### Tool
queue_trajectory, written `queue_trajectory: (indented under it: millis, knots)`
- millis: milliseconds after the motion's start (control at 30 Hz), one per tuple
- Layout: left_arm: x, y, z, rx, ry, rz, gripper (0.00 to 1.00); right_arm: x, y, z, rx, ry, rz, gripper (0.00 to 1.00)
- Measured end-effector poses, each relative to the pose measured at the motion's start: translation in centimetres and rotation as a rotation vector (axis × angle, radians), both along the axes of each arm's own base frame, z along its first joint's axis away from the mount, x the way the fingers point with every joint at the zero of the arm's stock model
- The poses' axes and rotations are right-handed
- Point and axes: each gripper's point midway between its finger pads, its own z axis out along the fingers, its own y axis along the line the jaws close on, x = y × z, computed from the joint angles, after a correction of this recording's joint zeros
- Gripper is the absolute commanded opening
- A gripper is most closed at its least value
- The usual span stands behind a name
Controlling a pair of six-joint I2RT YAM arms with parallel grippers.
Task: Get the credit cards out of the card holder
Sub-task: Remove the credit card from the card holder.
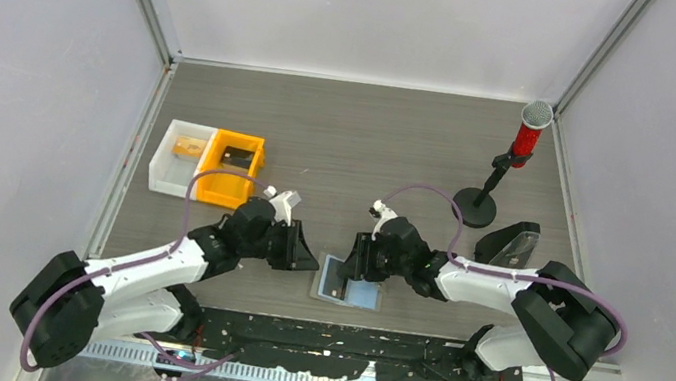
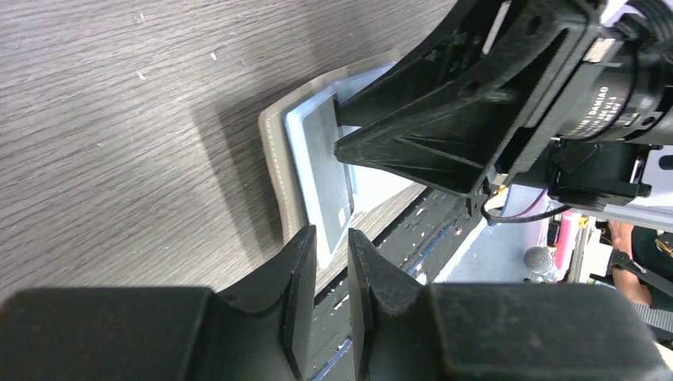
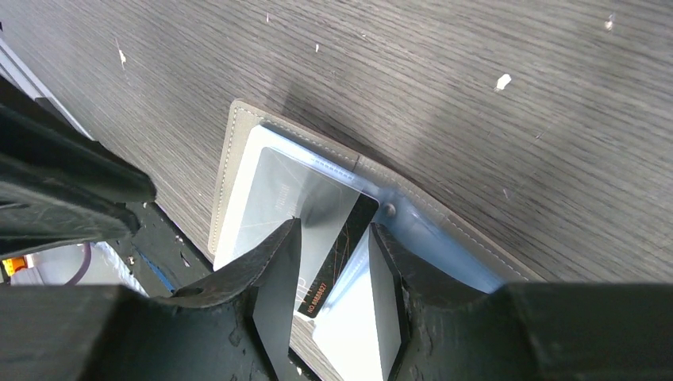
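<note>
The card holder [image 1: 347,283] lies spread open on the table near the front edge, its grey-brown rim showing in the left wrist view [image 2: 274,159] and the right wrist view [image 3: 230,159]. Light blue credit cards [image 1: 365,297] sit in its clear pockets. One card [image 3: 278,198] has a black stripe and lies below my right gripper. My right gripper [image 3: 333,226] is open, its tips down on the holder's middle with the striped card's end in the gap. The top view shows it there too [image 1: 356,266]. My left gripper [image 1: 309,259] hovers just left of the holder, its jaws [image 2: 332,232] a narrow gap apart and empty.
An orange bin [image 1: 229,169] and a white bin [image 1: 179,157] stand at the back left. A red microphone [image 1: 528,128] on a round-based stand and a black wedge stand [image 1: 508,244] are at the right. The table's front edge and black rail [image 1: 341,348] run just in front of the holder.
</note>
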Motion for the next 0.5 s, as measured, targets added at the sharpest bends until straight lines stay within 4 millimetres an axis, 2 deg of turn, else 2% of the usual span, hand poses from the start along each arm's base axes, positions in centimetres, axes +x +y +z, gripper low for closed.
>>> queue_trajectory:
  millis: [133, 233, 367, 500]
  knots:
    - [0.0, -0.6, 1.2, -0.002, -0.019, -0.009, 0.16, 0.0, 0.0, 0.0, 0.002, -0.004, 0.002, 0.43]
    - [-0.3, -1.3, 1.1, -0.005, -0.008, -0.025, 0.08, 0.0, 0.0, 0.0, 0.004, -0.004, 0.003, 0.42]
    - [-0.9, -2.0, -0.7, 0.028, 0.039, -0.053, 0.02, -0.1, 0.0, 0.0, 0.008, -0.008, 0.005, 0.42]
    - [-1.0, -2.2, -2.5, 0.063, 0.076, -0.062, 0.0, -0.1, -0.1, 0.0, 0.007, -0.006, 0.005, 0.42]
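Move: The gray card with the black stripe, still in the holder's left pocket, lies about 5 cm right of the left hand, 2 cm back and 6 cm lower; the holder's left edge is 1 cm right and 2 cm back. From the right hand, the gray card's middle is roughly 2 cm left, 2 cm back and 2 cm below. The white card in the right pocket is some 5 cm to the right hand's right, 4 cm back and 2 cm down. The left hand, raised clear of the holder, lifts a further 1 cm while starting to its right, then turns down and comes some 4 cm lower towards the holder's left edge and the gray card, ending about 2 cm farther right and 1 cm back, its slightly parted fingers closing together with nothing seen between them. The right hand holds still with its part-open fingertips at the card's black-striped right edge; whether either hand touches the card can't be seen. ##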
